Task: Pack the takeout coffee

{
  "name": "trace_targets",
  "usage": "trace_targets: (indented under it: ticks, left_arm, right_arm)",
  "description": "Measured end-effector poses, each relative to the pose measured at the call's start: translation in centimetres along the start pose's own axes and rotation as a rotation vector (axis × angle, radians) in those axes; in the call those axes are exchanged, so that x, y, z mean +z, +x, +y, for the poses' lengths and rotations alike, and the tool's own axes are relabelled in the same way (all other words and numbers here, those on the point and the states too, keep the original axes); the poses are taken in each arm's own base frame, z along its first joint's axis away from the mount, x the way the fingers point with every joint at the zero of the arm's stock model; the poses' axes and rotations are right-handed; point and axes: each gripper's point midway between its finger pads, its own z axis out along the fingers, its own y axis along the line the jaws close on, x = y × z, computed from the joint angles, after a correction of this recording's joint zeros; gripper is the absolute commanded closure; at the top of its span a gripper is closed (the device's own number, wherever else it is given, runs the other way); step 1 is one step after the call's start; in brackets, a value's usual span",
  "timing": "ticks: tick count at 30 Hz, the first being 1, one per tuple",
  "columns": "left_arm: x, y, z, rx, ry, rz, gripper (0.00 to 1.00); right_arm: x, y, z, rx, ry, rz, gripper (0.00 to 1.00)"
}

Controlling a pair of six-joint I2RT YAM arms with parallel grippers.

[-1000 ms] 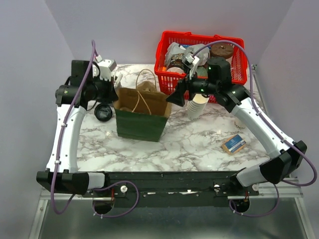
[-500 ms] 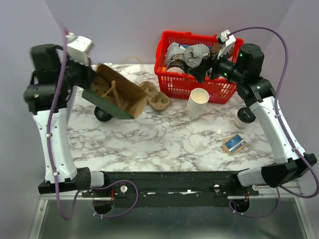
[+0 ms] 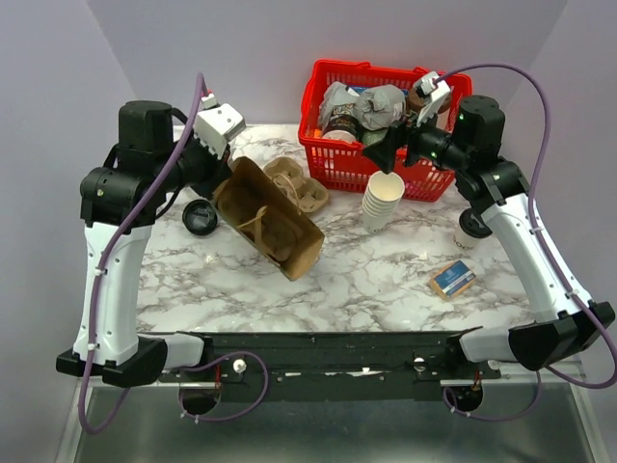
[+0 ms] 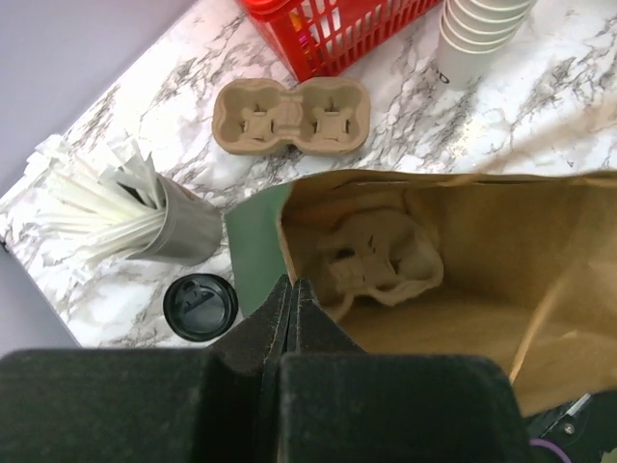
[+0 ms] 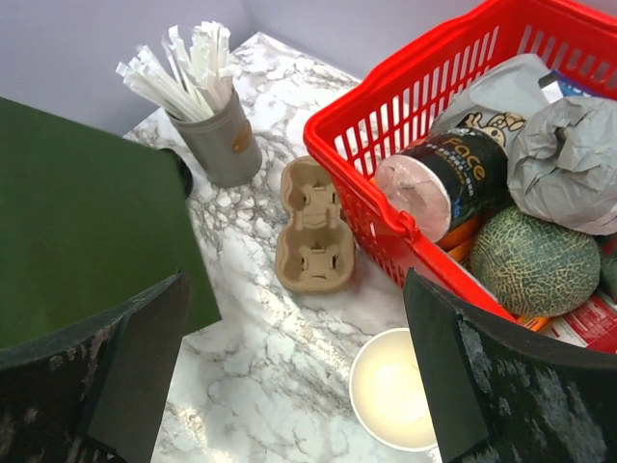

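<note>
My left gripper [image 3: 229, 183] is shut on the rim of the paper bag [image 3: 275, 230], green outside and brown inside, and holds it tipped over the table's left half. In the left wrist view the jaws [image 4: 291, 286] pinch that rim, and a cardboard cup carrier [image 4: 381, 256] lies inside the bag. My right gripper [image 3: 388, 154] hangs open and empty above the stack of paper cups [image 3: 384, 200], in front of the red basket [image 3: 339, 164]. The takeout coffee [image 3: 473, 224], a lidded cup, stands at the right, partly behind my right arm.
A second cup carrier [image 3: 301, 189] lies on the marble beside the basket. A black lid [image 3: 200, 218] and a grey holder of straws [image 4: 183, 227] sit at the left. A small box [image 3: 452, 280] lies at the right front. The basket holds groceries, among them a melon [image 5: 535, 260].
The bag stood upright in the middle; my left arm lifted it, swung it left and back, and now holds it tipped. My right gripper drew back from the bag to the basket's front.
</note>
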Motion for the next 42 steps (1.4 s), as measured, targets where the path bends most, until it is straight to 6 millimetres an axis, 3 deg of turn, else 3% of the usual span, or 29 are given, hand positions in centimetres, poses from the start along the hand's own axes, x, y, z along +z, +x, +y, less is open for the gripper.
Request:
trace_targets:
  ticks: [6, 14, 17, 24, 32, 33, 34, 36, 37, 39, 40, 42]
  left_arm:
    - [-0.4, 0.2, -0.7, -0.036, 0.012, -0.011, 1.0]
    - [1.2, 4.5, -1.5, -0.176, 0.054, 0.087, 1.0]
    - [1.5, 5.2, -1.7, -0.228, 0.074, 0.098, 1.0]
    - [1.0, 3.6, -2.5, -0.37, 0.171, 0.016, 1.0]
    - [0.4, 0.1, -2.5, -0.558, 0.337, -0.104, 0.99]
    - [0.5, 0.0, -2.4, -0.573, 0.346, -0.108, 0.81]
    - [0.6, -0.2, -2.3, -0.591, 0.354, -0.109, 0.46]
    - [1.1, -0.2, -1.8, -0.617, 0.347, -0.104, 0.27]
    - [1.4, -0.2, -1.5, -0.633, 0.333, -0.099, 0.11]
    - [2.5, 0.5, 0.0, -0.639, 0.28, -0.077, 0.08]
    - [3.1, 0.7, 0.7, -0.65, 0.259, -0.067, 0.01]
    - [4.2, 0.6, 3.1, -0.642, 0.209, -0.06, 0.01]
  right_arm:
    - [0.2, 1.3, 0.4, 0.017, -0.028, 0.027, 0.0]
    - [0.2, 2.3, 0.7, 0.026, -0.048, 0.045, 0.0]
    - [0.1, 2.3, 0.8, 0.026, -0.052, 0.044, 0.0]
    - [0.0, 2.3, 0.9, 0.025, -0.054, 0.044, 0.0]
    - [0.4, 2.7, 0.8, 0.031, -0.057, 0.055, 0.0]
    - [0.5, 2.8, 0.7, 0.033, -0.059, 0.058, 0.0]
    - [0.7, 2.8, 0.6, 0.034, -0.06, 0.061, 0.0]
    - [1.1, 3.0, 0.5, 0.038, -0.061, 0.068, 0.0]
    - [1.3, 3.2, 0.4, 0.041, -0.062, 0.073, 0.0]
    - [1.6, 3.5, 0.2, 0.047, -0.062, 0.084, 0.0]
    - [1.9, 3.6, 0.1, 0.049, -0.062, 0.089, 0.0]
    - [2.4, 3.7, -0.1, 0.053, -0.065, 0.097, 0.0]
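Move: Below the left hand, which still pinches the rim of the tilted paper bag with a cup tray inside, the bare table spot for the bag lies about 10 cm right, 4 cm back and 27 cm down. The other cup tray lies roughly 14 cm ahead and 12 cm right, the straw cup 11 cm ahead and 5 cm left, and the black lid 12 cm left and 5 cm ahead. From the right hand, the spot is some 24 cm left and 14 cm back. Lowering the bag about 5 cm while drawing slightly back, the left hand then rises nearly as far again, tipping nose-down and rolling its right side up by some 30 degrees in all. The shut fingers then open wide, let go of the rim and slip about 6 cm forward, clear of the bag. Open and empty, the right hand sinks about 4 cm above the cup stack. ##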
